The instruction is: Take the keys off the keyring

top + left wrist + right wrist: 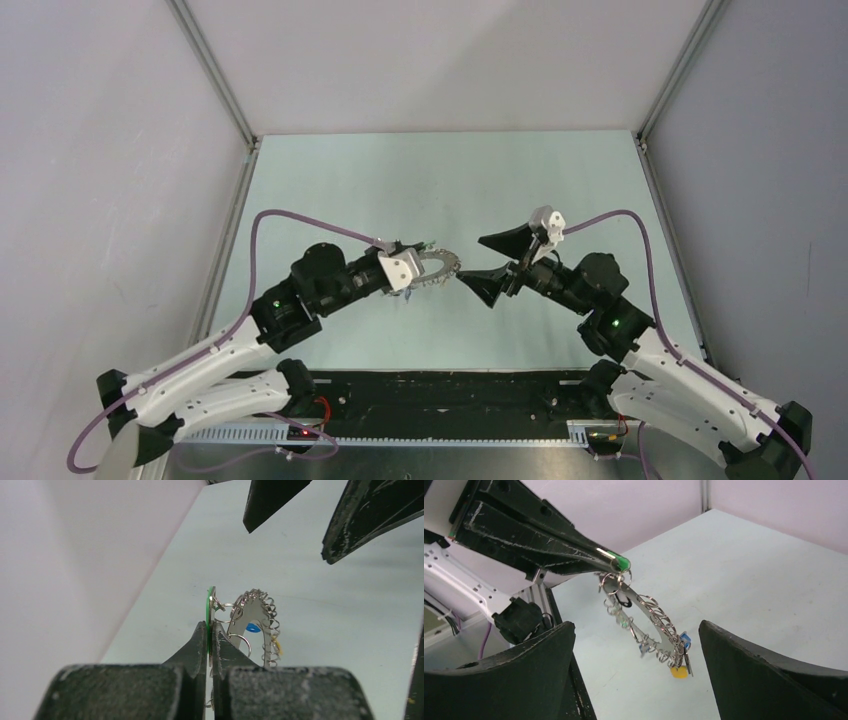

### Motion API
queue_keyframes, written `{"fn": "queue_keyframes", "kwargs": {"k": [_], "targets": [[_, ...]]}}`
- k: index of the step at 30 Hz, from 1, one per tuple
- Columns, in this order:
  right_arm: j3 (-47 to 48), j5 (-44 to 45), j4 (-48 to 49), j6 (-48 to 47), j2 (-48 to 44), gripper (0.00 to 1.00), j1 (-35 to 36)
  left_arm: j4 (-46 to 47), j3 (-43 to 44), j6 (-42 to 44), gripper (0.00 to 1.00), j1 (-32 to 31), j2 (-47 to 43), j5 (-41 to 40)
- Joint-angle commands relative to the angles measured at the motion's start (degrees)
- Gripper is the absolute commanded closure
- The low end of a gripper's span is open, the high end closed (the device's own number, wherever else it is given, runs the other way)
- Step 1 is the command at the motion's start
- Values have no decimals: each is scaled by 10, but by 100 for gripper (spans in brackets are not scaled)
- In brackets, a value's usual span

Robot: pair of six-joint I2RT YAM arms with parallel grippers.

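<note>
The keyring (pixel 437 268) is a flat metal ring edged with small wire loops, held above the table. It hangs from my left gripper (pixel 210 630), which is shut on a green-headed key (pixel 209 607) at the ring's rim. A blue key (pixel 684 640) and a yellow tag (pixel 679 672) dangle from the ring's low end (pixel 644 617). My right gripper (pixel 478 262) is open, with its fingertips just short of the hanging ring and not touching it. From the left wrist, those fingers (pixel 370 515) show above the ring (pixel 255 615).
The pale table (pixel 420 190) runs back to white walls with metal corner posts (pixel 215 75). A black strip (pixel 450 390) lies along the near edge between the arm bases. Purple cables (pixel 265 225) loop over both arms.
</note>
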Motion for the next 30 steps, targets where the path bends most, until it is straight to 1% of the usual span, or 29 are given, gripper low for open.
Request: {"fn": "queue_keyframes", "kwargs": {"k": [1, 3, 5, 7, 8, 9, 10, 11, 12, 13, 14, 15, 16, 18, 22, 23, 25, 27, 30], "targets": [[4, 11, -16, 49, -17, 1, -15, 45, 29, -100, 100, -4, -7, -18], [3, -25, -18, 50, -23, 1, -27, 46, 29, -155, 100, -4, -10, -57], [-5, -44, -14, 32, -29, 1, -30, 46, 27, -245, 100, -4, -14, -105], [-15, -18, -10, 31, -28, 1, -30, 43, 24, -278, 100, -4, -22, -126], [-14, -3, -17, 28, -25, 3, -30, 41, 20, -286, 100, -4, -25, -131], [-10, 1, -34, 17, -20, 11, -30, 40, 18, -300, 100, -4, -34, -133], [-8, -7, -40, 9, -17, 16, -30, 40, 10, -303, 100, -4, -45, -142], [-7, -13, -44, -6, -13, 29, -28, 40, 5, -328, 100, -4, -51, -149], [-7, -16, -43, -12, -11, 38, -25, 41, -5, -342, 100, -4, -64, -175], [-6, -13, -41, -20, -5, 39, -17, 40, -18, -373, 100, -4, -71, -192], [-6, -7, -38, -25, -3, 45, -6, 41, -25, -386, 100, -4, -87, -223], [-6, -4, -33, -42, 3, 48, 1, 47, -42, -397, 100, -4, -95, -232], [-6, 4, -29, -50, 7, 53, 11, 48, -49, -397, 100, -4, -109, -240], [-6, 6, -11, -71, 26, 57, 22, 68, -63, -392, 100, -4, -119, -245], [-6, -18, 69, -83, 71, 63, 26, 69, -63, -351, 100, -4, -119, -210], [-6, -19, 98, -83, 85, 63, 26, 69, -63, -343, 100, -3, -119, -206], [-2, -29, 122, -94, 100, 62, 26, 68, -67, -333, 100, -4, -118, -184], [3, -42, 141, -106, 115, 62, 27, 68, -67, -323, 100, -4, -112, -143], [4, -61, 165, -136, 134, 64, 26, 68, -67, -313, 100, -4, -93, -112]]}}
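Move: The keyring hangs from the green key pinched in the left fingers, its middle about 3 cm back, 2 cm right and 5 cm below that hand. From the empty, open right hand, the ring's middle lies some 5 cm left, 2 cm back and 2 cm lower; the green key is 7 cm left, 2 cm ahead and 3 cm higher, and the yellow tag 3 cm left, 2 cm back and 6 cm below. Left hand carries the pinched green key about 5 cm left, turning; right sinks some 4 cm, follows left, part-closing. ##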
